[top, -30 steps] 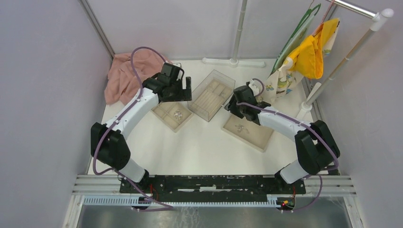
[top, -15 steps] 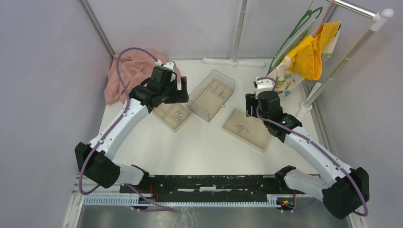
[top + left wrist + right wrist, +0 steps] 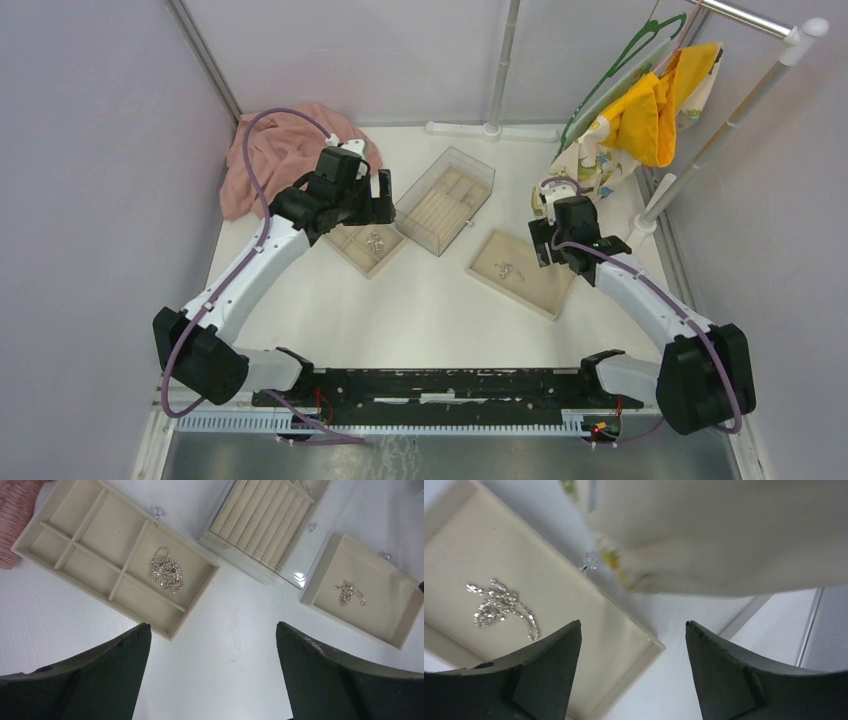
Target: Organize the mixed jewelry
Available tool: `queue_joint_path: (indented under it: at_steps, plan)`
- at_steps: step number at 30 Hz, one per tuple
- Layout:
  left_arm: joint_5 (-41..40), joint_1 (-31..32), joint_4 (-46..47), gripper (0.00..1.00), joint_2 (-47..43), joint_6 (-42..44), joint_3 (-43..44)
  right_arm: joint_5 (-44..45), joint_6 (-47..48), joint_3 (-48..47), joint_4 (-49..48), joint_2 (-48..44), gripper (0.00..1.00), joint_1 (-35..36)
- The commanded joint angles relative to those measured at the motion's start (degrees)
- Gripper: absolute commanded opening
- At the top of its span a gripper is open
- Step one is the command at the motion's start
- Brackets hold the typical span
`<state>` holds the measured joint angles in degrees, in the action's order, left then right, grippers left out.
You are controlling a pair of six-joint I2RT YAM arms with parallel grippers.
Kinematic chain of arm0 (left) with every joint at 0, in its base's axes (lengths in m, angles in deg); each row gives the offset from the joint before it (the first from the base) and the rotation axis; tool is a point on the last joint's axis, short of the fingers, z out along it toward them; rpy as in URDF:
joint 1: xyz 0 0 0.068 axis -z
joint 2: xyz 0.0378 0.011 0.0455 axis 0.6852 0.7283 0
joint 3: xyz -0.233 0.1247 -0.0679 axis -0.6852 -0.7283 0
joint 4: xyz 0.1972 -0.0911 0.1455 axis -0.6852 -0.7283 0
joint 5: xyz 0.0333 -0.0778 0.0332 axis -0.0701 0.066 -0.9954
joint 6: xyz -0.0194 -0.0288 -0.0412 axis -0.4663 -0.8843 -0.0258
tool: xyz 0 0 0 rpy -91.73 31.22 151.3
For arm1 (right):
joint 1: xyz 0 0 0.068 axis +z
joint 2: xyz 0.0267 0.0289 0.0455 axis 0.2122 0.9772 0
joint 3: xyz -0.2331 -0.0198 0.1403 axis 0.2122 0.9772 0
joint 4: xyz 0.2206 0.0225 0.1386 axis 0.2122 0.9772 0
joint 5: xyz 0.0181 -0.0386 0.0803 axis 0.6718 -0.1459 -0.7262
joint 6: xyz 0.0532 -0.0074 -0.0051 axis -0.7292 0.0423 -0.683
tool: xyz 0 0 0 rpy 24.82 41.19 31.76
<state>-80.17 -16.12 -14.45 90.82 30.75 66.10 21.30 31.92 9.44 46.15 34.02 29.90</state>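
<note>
The mixed jewelry lies in two silver heaps. One tangle [image 3: 166, 573] sits in a compartment of the divided beige tray [image 3: 50, 535], also visible as the jewelry [image 3: 375, 241] in that tray [image 3: 345, 232]. A smaller chain cluster [image 3: 501, 607] rests in the plain beige tray [image 3: 624, 645], seen from above as the cluster [image 3: 508, 269] in the plain tray [image 3: 535, 285]. My left gripper [image 3: 212, 626] hovers open over bare table beside the divided tray, holding nothing. My right gripper [image 3: 632, 624] is open over the plain tray's far-right corner, holding nothing.
A clear plastic box [image 3: 445, 200] with ridged beige inserts stands between the trays. A pink towel [image 3: 275, 155] lies at the back left. Printed and yellow cloths [image 3: 650, 110] hang from a rack at the right, close behind my right gripper [image 3: 541, 245]. A white stand [image 3: 495, 125] is at the back.
The right gripper has swung from the plain tray's far-left side to its right corner while its jaws opened wider. The left wrist shifted slightly left and stayed open.
</note>
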Motion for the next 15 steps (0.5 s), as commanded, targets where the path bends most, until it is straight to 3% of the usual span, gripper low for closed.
queue_joint_path:
  at_steps: [1,15]
  plan:
    - [0.8,0.1,2.3,1.00,-0.5,-0.3,0.2,-4.9,2.4,-0.4,-0.1,4.2,0.82,-1.7]
    - [0.9,0.1,2.9,1.00,1.7,0.0,0.0,-10.2,3.4,-2.6,-6.3,15.3,0.82,-3.4]
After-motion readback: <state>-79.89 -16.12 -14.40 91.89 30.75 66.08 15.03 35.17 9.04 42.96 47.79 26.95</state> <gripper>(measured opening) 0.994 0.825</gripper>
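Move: The drawer holding the chain jewelry has its middle about 10 cm to the right hand's left, 4 cm back and 10 cm below. The jewelry in it lies roughly 14 cm left and 2 cm back; its crystal knob, on the far wall, is about 6 cm left and 4 cm ahead. The clear box stands some 30 cm left and 14 cm farther out. From the left hand, the drawer's middle is roughly 35 cm right, 6 cm back and 20 cm below. Towards the right-hand end of the jewelry drawer's far wall, the right hand sinks about 6 cm almost straight down, quickly at first. The wrist tips its fingers some 10 degrees steeper as they come down either side of the line of that wall, staying wide open and with no contact to be seen. ##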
